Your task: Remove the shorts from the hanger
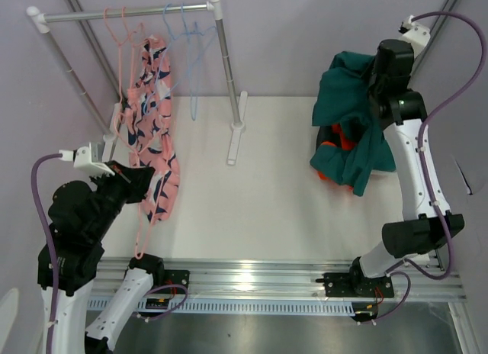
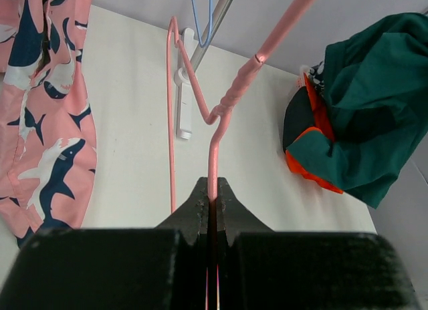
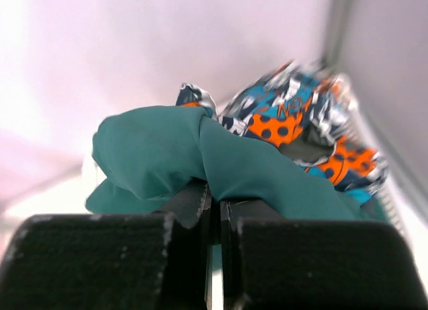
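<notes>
Pink shark-print shorts [image 1: 156, 133] hang from the rack rail [image 1: 130, 13]; they also fill the left edge of the left wrist view [image 2: 47, 116]. My left gripper [image 2: 214, 193] is shut on the thin wire of a pink hanger [image 2: 224, 109], just left of the shorts' lower half [image 1: 122, 175]. At the far right, my right gripper [image 3: 214, 196] is shut on the teal shorts [image 3: 160, 149], which drape off it above a pile [image 1: 351, 102]. Orange shorts [image 1: 329, 148] and navy orange-print shorts [image 3: 294, 123] lie in that pile.
The white rack's right post and foot [image 1: 236, 129] stand mid-table. Blue hangers [image 1: 187, 41] and bare pink hangers [image 1: 114, 30] hang on the rail. Grey walls close in behind and at both sides. A metal rail [image 1: 252, 281] runs along the near edge.
</notes>
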`<state>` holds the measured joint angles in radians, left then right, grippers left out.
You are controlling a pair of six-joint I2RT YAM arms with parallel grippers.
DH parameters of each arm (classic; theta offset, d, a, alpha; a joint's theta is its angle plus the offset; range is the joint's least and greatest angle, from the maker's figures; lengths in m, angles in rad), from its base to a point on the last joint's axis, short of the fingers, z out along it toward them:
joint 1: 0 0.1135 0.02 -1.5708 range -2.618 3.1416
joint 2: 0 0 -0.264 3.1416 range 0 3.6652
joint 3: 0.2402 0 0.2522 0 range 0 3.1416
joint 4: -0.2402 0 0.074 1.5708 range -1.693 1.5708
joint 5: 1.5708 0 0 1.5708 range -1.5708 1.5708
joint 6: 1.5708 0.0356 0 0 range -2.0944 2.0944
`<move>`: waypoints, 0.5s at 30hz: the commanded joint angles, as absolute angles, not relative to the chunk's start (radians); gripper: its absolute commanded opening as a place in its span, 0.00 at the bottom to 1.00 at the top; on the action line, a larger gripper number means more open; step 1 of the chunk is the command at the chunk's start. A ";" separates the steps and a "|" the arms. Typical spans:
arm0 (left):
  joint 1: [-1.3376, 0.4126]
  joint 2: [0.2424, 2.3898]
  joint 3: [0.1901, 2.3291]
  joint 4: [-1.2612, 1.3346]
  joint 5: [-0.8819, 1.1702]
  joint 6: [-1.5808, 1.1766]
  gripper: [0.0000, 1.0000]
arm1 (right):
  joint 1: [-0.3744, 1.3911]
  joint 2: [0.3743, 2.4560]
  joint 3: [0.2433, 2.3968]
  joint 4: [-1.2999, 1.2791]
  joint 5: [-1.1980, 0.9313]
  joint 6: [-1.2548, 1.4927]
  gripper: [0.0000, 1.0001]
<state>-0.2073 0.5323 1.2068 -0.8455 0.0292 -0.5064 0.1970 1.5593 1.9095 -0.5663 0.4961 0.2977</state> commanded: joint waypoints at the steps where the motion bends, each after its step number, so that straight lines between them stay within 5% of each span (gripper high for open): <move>1: -0.213 0.567 1.249 -0.790 0.028 -0.508 0.00 | 0.112 1.660 1.945 -0.554 0.489 0.287 0.00; 15: -0.213 0.649 1.310 -0.793 0.009 -0.486 0.00 | -0.043 2.069 1.832 -0.419 0.514 0.414 0.00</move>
<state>-0.2073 0.6231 1.2583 -0.8371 0.0280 -0.5053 -0.0303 2.0754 1.8614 -0.4572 0.4728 0.3767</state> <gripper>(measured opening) 0.028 0.030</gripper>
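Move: The right hand holds the teal shorts high up; the heaped basket they are going to has its middle about 7 cm ahead, 7 cm to the right and some 37 cm below. In it, the patterned shorts lie roughly 11 cm ahead, 9 cm right and 33 cm below the hand, the black-orange shorts about level with it, 4 cm left and 38 cm below. From the left hand the basket is about 34 cm ahead, 55 cm right and 32 cm below. Keeping its shut grip on the teal shorts, the right hand swings forward and to the right at nearly the same height, then drops fast towards the heap in the basket, about 25 cm down in all with some 10 cm each of forward and right, the fingers tipping down about 25 degrees and turning a little clockwise. Meanwhile the left hand eases about 2 cm forward, still pinching the bare pink hanger. ##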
